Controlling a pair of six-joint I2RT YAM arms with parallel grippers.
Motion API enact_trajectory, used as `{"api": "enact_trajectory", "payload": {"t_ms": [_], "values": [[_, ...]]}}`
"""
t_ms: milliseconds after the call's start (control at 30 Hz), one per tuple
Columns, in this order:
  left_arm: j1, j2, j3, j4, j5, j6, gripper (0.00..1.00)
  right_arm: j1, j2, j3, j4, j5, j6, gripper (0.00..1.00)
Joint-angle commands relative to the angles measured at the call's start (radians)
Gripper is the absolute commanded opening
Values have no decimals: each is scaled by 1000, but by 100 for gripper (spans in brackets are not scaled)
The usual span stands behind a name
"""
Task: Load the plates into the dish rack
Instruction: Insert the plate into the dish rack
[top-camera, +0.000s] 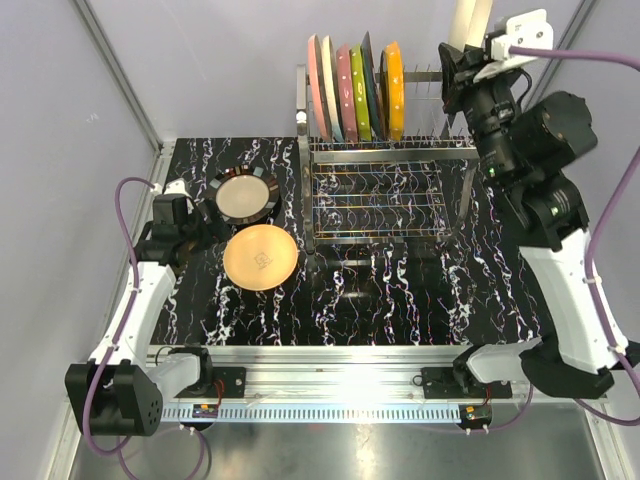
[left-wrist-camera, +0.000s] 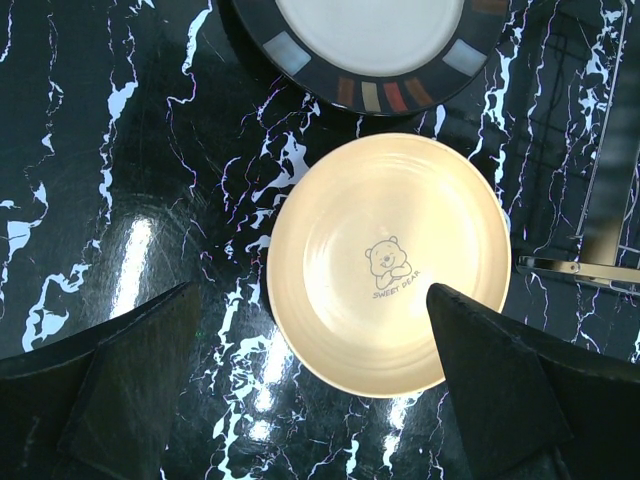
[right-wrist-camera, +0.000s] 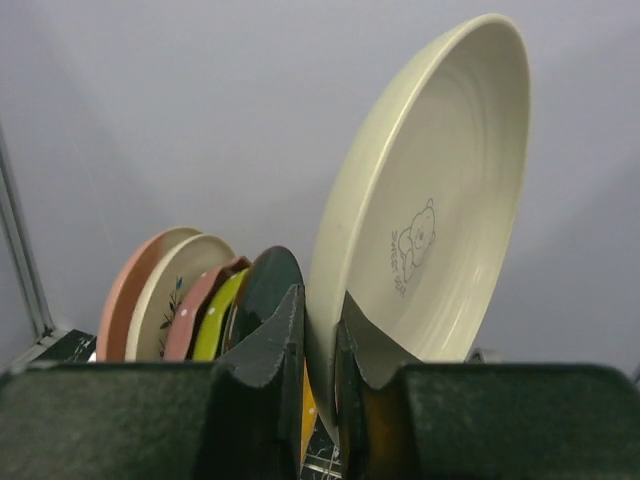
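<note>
Several plates (top-camera: 355, 88) stand upright in the back row of the metal dish rack (top-camera: 400, 152): pink, pale blue, dotted pink, green, teal and orange. High at the rack's right end, my right gripper (top-camera: 465, 55) (right-wrist-camera: 320, 340) is shut on the lower rim of a cream plate with a bear print (right-wrist-camera: 430, 200), held upright to the right of the orange plate (right-wrist-camera: 308, 410). Flat on the table lie a black-rimmed plate (top-camera: 246, 196) (left-wrist-camera: 370, 40) and a cream bear plate (top-camera: 260, 257) (left-wrist-camera: 388, 262). My left gripper (top-camera: 212, 222) (left-wrist-camera: 310, 380) hangs open beside that plate's left rim, holding nothing.
The rack's lower wire tier (top-camera: 380, 205) spreads forward onto the black marbled table (top-camera: 400, 290). A rack leg (left-wrist-camera: 600, 200) shows at the right of the left wrist view. A metal rail (top-camera: 330, 365) runs along the near edge. Grey walls enclose the back and sides.
</note>
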Motion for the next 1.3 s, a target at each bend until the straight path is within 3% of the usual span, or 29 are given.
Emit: {"api": "enact_trajectory", "payload": {"t_ms": [0, 167, 500, 900, 1267], "values": [[5, 4, -6, 25, -4, 14, 99, -140, 21, -9, 0, -256, 194, 8], [5, 17, -9, 28, 35, 13, 99, -370, 54, -12, 30, -566, 417, 10], [5, 57, 3, 33, 63, 11, 99, -482, 125, -73, 124, -841, 619, 8], [5, 73, 6, 30, 60, 17, 99, -599, 143, -179, 182, -1011, 705, 7], [5, 86, 8, 30, 60, 19, 99, -604, 186, -236, 305, -1061, 788, 5]]}}
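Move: The right hand holds the cream plate upright, high over the rack. The free slot it is meant for lies about 13 cm ahead, 4 cm left and 21 cm below; the orange plate bordering the slot stands some 13 cm ahead and 8 cm left, the dark plate 13 cm ahead and 11 cm left, both at about the slot's height. From the left hand, the slot is roughly 13 cm ahead, 44 cm right and 27 cm up. Keeping its pinch on the cream plate's edge, the right hand brings it down about 14 cm and forward about 11 cm towards the slot right of the orange plate, quickly forward and down at first, then mostly down, then down and forward again, while the wrist swings some 30 degrees counter-clockwise and tips down nearly as much. The left hand, open and empty, sinks about 2 cm over the tan plate without touching it. ##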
